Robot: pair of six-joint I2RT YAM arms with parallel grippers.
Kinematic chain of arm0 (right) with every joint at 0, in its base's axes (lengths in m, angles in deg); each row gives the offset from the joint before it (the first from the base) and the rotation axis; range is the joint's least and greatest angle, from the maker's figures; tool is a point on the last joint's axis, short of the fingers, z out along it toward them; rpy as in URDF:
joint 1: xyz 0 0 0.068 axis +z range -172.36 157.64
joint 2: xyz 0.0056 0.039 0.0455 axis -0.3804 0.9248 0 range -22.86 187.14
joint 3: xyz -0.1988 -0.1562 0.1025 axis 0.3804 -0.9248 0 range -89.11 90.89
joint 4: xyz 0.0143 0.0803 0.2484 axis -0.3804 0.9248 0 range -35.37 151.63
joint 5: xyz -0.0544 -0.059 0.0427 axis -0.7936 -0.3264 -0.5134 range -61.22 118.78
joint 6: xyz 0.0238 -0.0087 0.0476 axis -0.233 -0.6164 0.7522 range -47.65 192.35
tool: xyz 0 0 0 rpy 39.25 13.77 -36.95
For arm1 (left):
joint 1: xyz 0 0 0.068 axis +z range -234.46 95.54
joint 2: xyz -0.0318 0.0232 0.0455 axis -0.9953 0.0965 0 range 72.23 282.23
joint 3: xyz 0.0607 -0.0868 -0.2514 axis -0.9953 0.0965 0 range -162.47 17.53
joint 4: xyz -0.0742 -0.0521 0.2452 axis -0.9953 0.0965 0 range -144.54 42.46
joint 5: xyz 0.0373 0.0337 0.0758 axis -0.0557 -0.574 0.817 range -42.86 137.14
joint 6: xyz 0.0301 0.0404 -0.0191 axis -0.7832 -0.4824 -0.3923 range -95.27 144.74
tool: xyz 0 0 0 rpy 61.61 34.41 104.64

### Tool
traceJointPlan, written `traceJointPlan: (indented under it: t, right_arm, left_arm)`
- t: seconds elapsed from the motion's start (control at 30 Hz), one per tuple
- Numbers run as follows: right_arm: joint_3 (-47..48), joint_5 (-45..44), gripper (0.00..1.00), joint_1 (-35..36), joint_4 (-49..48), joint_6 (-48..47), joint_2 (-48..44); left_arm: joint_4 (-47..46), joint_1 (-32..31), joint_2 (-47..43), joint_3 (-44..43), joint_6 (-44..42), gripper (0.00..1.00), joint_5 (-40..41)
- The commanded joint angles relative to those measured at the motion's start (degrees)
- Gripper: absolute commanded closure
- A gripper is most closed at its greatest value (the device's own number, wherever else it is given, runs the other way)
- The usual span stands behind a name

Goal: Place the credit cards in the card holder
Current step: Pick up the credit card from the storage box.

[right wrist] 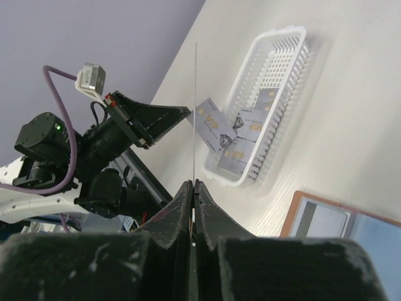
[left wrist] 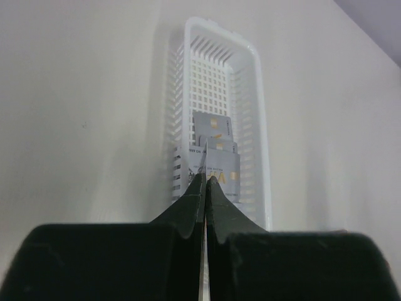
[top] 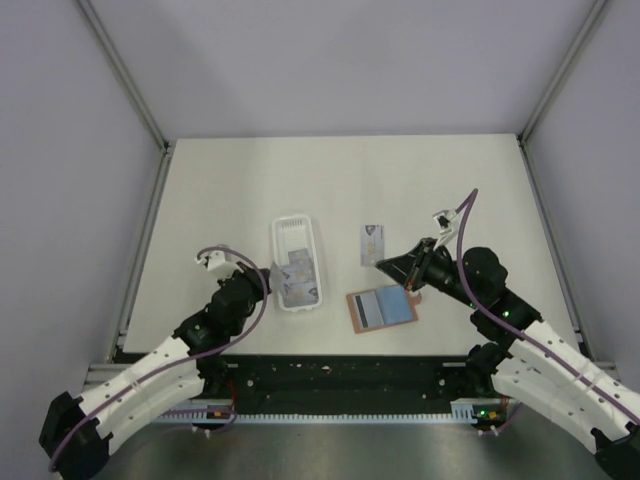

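Note:
The card holder (top: 352, 318) lies open on the table's near middle, orange-brown outside and pale blue-grey inside, with a dark-striped credit card (top: 372, 309) lying in its left half. Just behind it, my right gripper (top: 385, 263) is shut on a grey credit card (top: 372, 243); the right wrist view shows this card edge-on (right wrist: 195, 113) rising from the gripper (right wrist: 193, 183). My left gripper (top: 268, 277) hovers at the white tray's near end, shut on another credit card (right wrist: 210, 122), which the left wrist view shows edge-on (left wrist: 205, 160) between the fingertips (left wrist: 205, 179).
A white slotted plastic tray (top: 275, 250) stands left of the card holder, long side running away from me. Several grey VIP cards (left wrist: 213, 128) lie overlapping in its near half. The two grippers face each other across the tray and holder.

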Motion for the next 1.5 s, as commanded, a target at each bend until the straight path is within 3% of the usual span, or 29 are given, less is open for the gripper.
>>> traceJointPlan:
  t: [0.0,0.6,0.73,0.87,0.93,0.97,1.03,1.13,1.27,1.47]
  right_arm:
    - [0.5,0.7,1.00,-0.3,-1.7,0.1,-0.7]
    - [0.3,1.5,1.00,-0.3,-2.0,0.1,-0.6]
    - [0.7,1.7,1.00,-0.3,-1.6,-0.2,-0.5]
    - [2.3,9.0,1.00,-0.3,-4.1,-1.5,1.1]
    - [3.4,14.8,1.00,-0.3,-6.1,-1.4,2.3]
    - [4.0,16.9,1.00,-0.3,-7.3,-1.1,2.8]
    - [4.6,21.4,1.00,-0.3,-9.9,0.1,3.8]
    - [4.7,25.8,1.00,-0.3,-15.0,3.2,5.1]
    - [4.5,28.5,1.00,-0.3,-19.4,6.8,5.9]
    - [4.2,29.8,1.00,-0.3,-22.6,9.2,6.4]
  left_arm:
    - [-5.0,-2.1,-2.6,0.5,-1.1,1.00,6.9]
    - [-2.9,-3.8,-1.1,0.5,1.8,0.76,8.4]
    - [-2.5,-3.8,-2.1,-1.5,0.0,0.64,7.3]
    - [-7.0,-3.8,-1.4,-6.6,-7.3,0.48,-1.9]
    - [-9.1,-3.8,-0.8,-9.8,-9.5,0.44,-9.3]
    - [-10.5,-3.8,-0.7,-11.2,-10.1,0.36,-12.5]
    - [-14.5,-3.8,-0.6,-13.0,-10.9,0.30,-20.4]
    - [-22.1,-3.8,0.0,-13.9,-9.4,0.28,-32.2]
    - [-30.5,-3.9,2.5,-13.9,-5.7,0.27,-41.6]
    - [-35.5,-6.8,5.8,-14.0,-5.9,0.28,-45.0]
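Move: The storage box that the left hand's card is being returned to has its middle about 5 cm ahead, 6 cm right and 9 cm below the left hand; the cards inside lie some 2 cm ahead and 6 cm right, 10 cm down. The card held by the right hand is roughly 21 cm right, 2 cm back and 14 cm higher. From the right hand, the box is some 17 cm left, 10 cm ahead and 22 cm below. The left hand eases up a centimetre or two at the storage box's left side and opens its fingers to let its card go, stays there briefly, then climbs about 20 cm while swinging right and somewhat back, its wrist turning clockwise some 45 degrees and tipping up, until the wide-open fingers stand around the free end of the right hand's card. Meanwhile the right hand keeps its pinch on that card and draws it back, up and left by about 9 cm, turning counter-clockwise to present it to the left hand. ##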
